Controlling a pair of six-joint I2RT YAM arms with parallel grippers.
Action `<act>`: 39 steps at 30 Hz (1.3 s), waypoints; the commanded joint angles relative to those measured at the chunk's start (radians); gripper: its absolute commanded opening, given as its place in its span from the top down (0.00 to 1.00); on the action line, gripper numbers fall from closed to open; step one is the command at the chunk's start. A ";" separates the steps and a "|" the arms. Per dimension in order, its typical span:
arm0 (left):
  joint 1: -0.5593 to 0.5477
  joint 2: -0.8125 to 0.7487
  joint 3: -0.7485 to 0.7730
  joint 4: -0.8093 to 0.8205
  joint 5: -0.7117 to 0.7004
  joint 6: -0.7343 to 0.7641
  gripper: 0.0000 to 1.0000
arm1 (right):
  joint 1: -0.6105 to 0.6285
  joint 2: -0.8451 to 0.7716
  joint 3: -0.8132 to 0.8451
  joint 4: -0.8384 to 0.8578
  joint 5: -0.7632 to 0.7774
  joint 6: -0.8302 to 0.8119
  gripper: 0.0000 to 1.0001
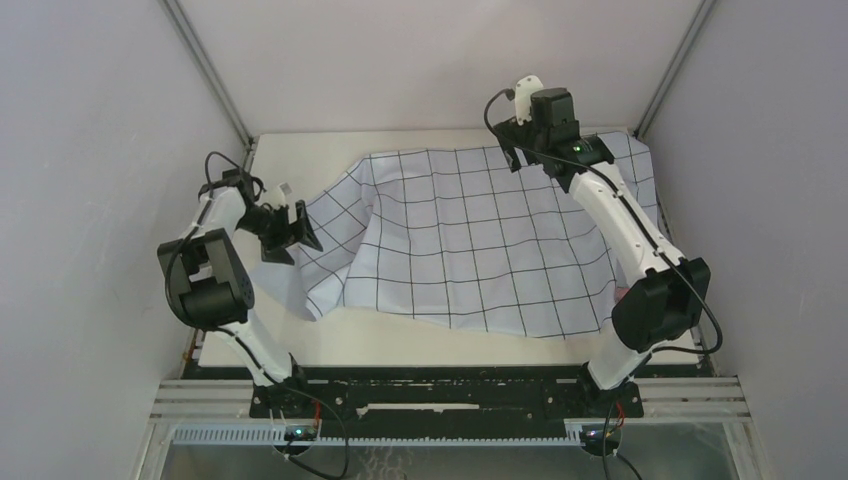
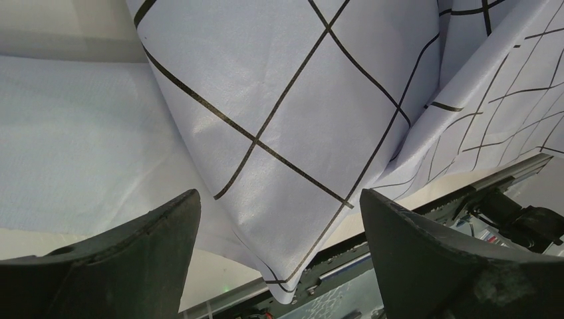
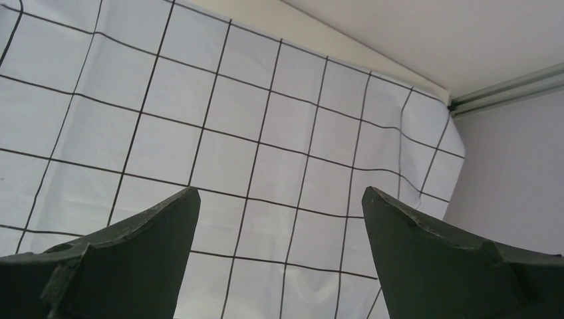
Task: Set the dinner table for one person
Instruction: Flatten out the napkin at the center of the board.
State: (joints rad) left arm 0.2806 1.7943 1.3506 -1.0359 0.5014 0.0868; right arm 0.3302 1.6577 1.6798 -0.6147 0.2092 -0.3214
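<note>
The dinner table (image 1: 400,342) is a cream-white top, mostly covered by a pale-blue cloth with a black grid (image 1: 480,240). The cloth lies flat on the right and is folded and rumpled on its left side. My left gripper (image 1: 298,228) hovers at that rumpled left edge, open. In the left wrist view a raised cloth corner (image 2: 292,219) sits between the spread fingers (image 2: 153,246) without touching them, and bare table (image 2: 206,272) shows below. My right gripper (image 1: 520,152) is open over the cloth's far edge; its view shows flat cloth (image 3: 266,133) beneath it.
Grey enclosure walls (image 1: 90,150) close in the table on three sides, with metal corner posts (image 1: 205,65) at the back. A black mounting rail (image 1: 440,395) with both arm bases runs along the near edge. The cloth's far right corner (image 3: 449,133) reaches the wall.
</note>
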 commanded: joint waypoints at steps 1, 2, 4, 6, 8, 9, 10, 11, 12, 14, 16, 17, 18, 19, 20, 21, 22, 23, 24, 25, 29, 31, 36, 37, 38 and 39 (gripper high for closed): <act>-0.004 -0.023 -0.036 0.052 0.025 -0.022 0.07 | 0.008 -0.083 -0.023 0.076 0.033 -0.023 0.00; -0.004 -0.025 -0.043 0.053 0.026 -0.019 0.07 | 0.009 -0.087 -0.026 0.079 0.037 -0.027 0.00; -0.001 -0.041 -0.057 0.050 0.026 -0.013 0.07 | 0.008 -0.096 -0.026 0.081 0.042 -0.031 0.00; 0.000 -0.061 -0.072 0.057 0.019 -0.010 0.07 | 0.007 -0.100 -0.024 0.078 0.046 -0.037 0.00; -0.001 -0.065 -0.080 0.069 0.010 -0.019 0.08 | 0.007 -0.102 -0.022 0.081 0.050 -0.040 0.00; -0.001 -0.057 -0.082 0.074 0.012 -0.025 0.10 | 0.007 -0.103 -0.021 0.084 0.053 -0.039 0.00; -0.001 -0.045 -0.084 0.076 0.020 -0.031 0.13 | 0.007 -0.105 -0.022 0.088 0.053 -0.037 0.00; -0.002 -0.035 -0.089 0.079 0.030 -0.034 0.17 | 0.008 -0.106 -0.022 0.089 0.051 -0.035 0.00; -0.004 -0.025 -0.094 0.083 0.032 -0.034 0.20 | 0.008 -0.108 -0.023 0.089 0.048 -0.032 0.00; -0.004 -0.014 -0.106 0.107 0.021 -0.042 0.30 | 0.012 -0.109 -0.027 0.090 0.044 -0.033 0.00; -0.006 -0.008 -0.115 0.130 0.007 -0.053 0.39 | 0.014 -0.107 -0.034 0.096 0.054 -0.037 0.01; -0.007 -0.005 -0.115 0.135 0.006 -0.055 0.45 | 0.014 -0.105 -0.036 0.097 0.060 -0.039 0.01; -0.007 -0.002 -0.116 0.139 0.006 -0.061 0.49 | 0.015 -0.105 -0.039 0.100 0.063 -0.038 0.01; -0.010 0.000 -0.116 0.141 0.012 -0.063 0.51 | 0.016 -0.107 -0.043 0.100 0.062 -0.036 0.01; -0.013 0.002 -0.117 0.139 0.011 -0.062 0.52 | 0.016 -0.111 -0.047 0.102 0.060 -0.036 0.01; -0.014 0.001 -0.118 0.139 0.009 -0.059 0.53 | 0.016 -0.114 -0.049 0.103 0.059 -0.035 0.01; -0.016 -0.001 -0.120 0.138 0.010 -0.055 0.53 | 0.016 -0.117 -0.052 0.103 0.059 -0.034 0.01; -0.017 -0.003 -0.120 0.136 0.008 -0.052 0.57 | 0.016 -0.121 -0.053 0.104 0.059 -0.036 0.01; -0.017 -0.006 -0.121 0.136 0.005 -0.050 0.60 | 0.016 -0.123 -0.056 0.106 0.060 -0.037 0.01; -0.016 -0.011 -0.118 0.135 0.004 -0.048 0.65 | 0.017 -0.127 -0.059 0.112 0.062 -0.039 0.01; -0.017 -0.030 -0.100 0.125 -0.022 -0.050 0.98 | 0.017 -0.134 -0.074 0.125 0.070 -0.041 0.01; -0.017 -0.037 -0.091 0.112 -0.029 -0.045 1.00 | 0.018 -0.142 -0.094 0.132 0.067 -0.035 0.01; -0.019 -0.077 0.009 0.040 -0.076 -0.022 1.00 | 0.033 -0.169 -0.133 0.123 0.027 -0.016 0.01; -0.019 -0.086 0.048 0.017 -0.093 -0.019 1.00 | 0.038 -0.175 -0.138 0.122 0.016 -0.009 0.01; -0.019 -0.093 0.101 -0.009 -0.109 -0.016 1.00 | 0.044 -0.178 -0.139 0.114 0.001 -0.003 0.01; -0.019 -0.097 0.162 -0.034 -0.121 -0.014 1.00 | 0.052 -0.178 -0.135 0.100 -0.011 0.004 0.01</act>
State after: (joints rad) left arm 0.2680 1.7958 1.3048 -0.9897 0.4358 0.0448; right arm 0.3534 1.5391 1.5414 -0.5282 0.2481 -0.3492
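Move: The left edge of the napkin's checked flap lies straight under the left fingers, about 3 cm below. From that hand, the checked near corner is some 14 cm back and 5 cm to the right, the raised fold about 7 cm ahead and 15 cm right, and the plain underlayer about 5 cm back and 4 cm left. From the right hand, the edge is roughly 50 cm left, 14 cm back and 21 cm below. Lower the open left gripper nearly straight down, about 2.5 cm, onto the left edge of the checked flap; shut the fingers fully to pinch it, then begin lifting, about 1 cm. Keep the right gripper open above the napkin, raising it some 2.5 cm with a slight upward tilt, then easing it down a little and back about 1.5 cm. ##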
